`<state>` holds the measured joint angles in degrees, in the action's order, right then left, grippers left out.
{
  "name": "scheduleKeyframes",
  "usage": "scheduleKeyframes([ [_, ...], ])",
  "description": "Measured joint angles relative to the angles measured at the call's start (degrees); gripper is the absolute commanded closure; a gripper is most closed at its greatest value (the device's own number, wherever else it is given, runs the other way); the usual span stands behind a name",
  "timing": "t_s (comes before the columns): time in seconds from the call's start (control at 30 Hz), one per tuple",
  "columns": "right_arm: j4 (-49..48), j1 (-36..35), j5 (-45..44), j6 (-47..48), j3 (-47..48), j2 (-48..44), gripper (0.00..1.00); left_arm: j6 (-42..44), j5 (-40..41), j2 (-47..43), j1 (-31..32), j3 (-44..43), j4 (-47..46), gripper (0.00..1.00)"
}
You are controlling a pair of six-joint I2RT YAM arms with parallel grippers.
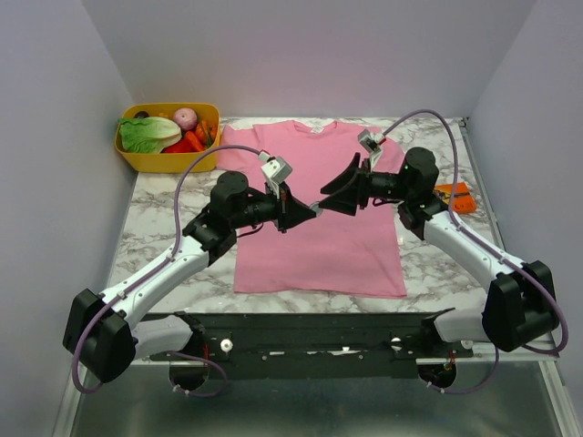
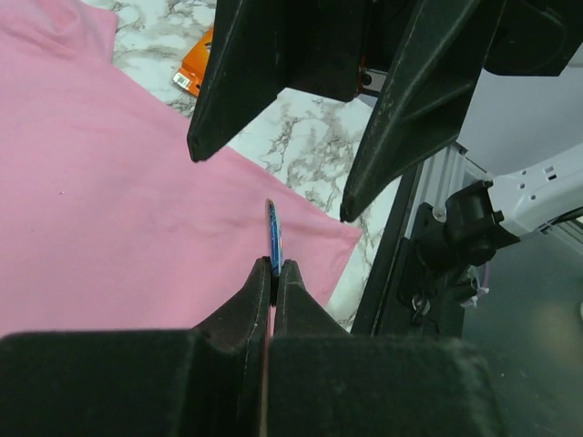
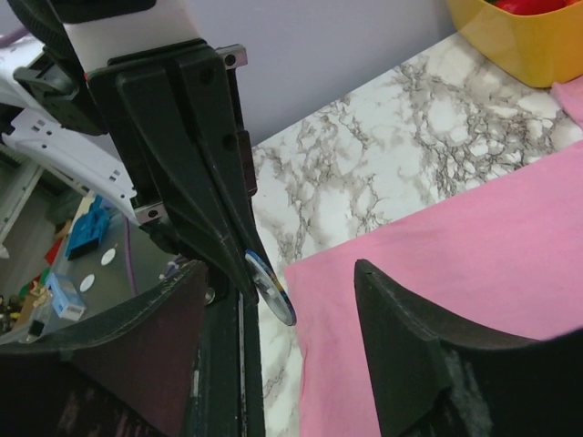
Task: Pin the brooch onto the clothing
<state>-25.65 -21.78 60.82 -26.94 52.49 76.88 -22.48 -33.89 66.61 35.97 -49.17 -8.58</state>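
Observation:
The clothing (image 1: 319,250), a pink T-shirt, lies flat on the marble table. Above its middle my two grippers meet tip to tip. My left gripper (image 2: 274,266) is shut on the brooch (image 2: 274,238), a tiny thin disc seen edge-on with a bluish rim that sticks out past the fingertips. In the right wrist view the brooch (image 3: 271,287) shows as a small disc at the left gripper's tip. My right gripper (image 3: 281,269) is open, with one finger on either side of the brooch and neither touching it. The shirt (image 2: 109,200) lies below both.
A yellow bin (image 1: 167,157) of vegetables stands at the back left corner. A small orange object (image 1: 455,197) lies on the marble table (image 1: 155,237) right of the shirt. Grey walls close in the sides and back.

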Motion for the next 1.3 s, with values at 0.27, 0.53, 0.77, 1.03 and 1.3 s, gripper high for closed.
scheduleKeyframes([
  [0.27, 1.4, -2.2, 1.6, 2.0, 0.0, 0.5, 0.54, -1.6, -1.6, -0.1, 0.0, 0.0, -1.4, 1.00],
  [0.53, 1.2, -2.5, 3.0, 1.7, 0.1, 1.0, 0.94, -3.3, -3.5, 0.0, -0.3, -0.1, -2.0, 0.96],
  [0.77, 1.7, -2.6, 2.8, 1.4, 0.1, 0.9, 0.99, -0.9, -3.2, -0.3, -0.6, -0.4, 0.2, 0.49],
  [1.03, 0.9, -3.0, -10.7, -0.2, -5.0, -7.2, 1.00, 2.2, -1.2, -5.9, -0.3, -0.2, 3.6, 0.16],
  [1.3, -9.4, -3.0, -20.8, -8.8, -12.7, -15.0, 1.00, 1.9, 0.0, -6.8, -0.3, 0.3, 2.0, 0.17],
])
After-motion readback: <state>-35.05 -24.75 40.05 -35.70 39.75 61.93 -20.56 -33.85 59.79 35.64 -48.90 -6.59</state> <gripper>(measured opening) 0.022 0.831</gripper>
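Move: The left fingers already pinch the brooch, its middle about 2 cm to the right of the left hand point, 1 cm ahead and at its height. From the right hand, whose parted fingers point left, the brooch lies some 3 cm to the left, 2 cm back and 1 cm below. The spread clothing's middle is about 5 cm ahead of the right hand, 3 cm to its left and some 26 cm down. The right fingers shut on the brooch's rim as the right hand eases about 2 cm back and slightly left and down, while the left hand keeps its pinch nearly in place. Then the left fingers open wide and let go, that hand backing off a little up and left. The right hand carries the brooch up some 4 cm and 3 cm right, turning about 20 degrees clockwise. ##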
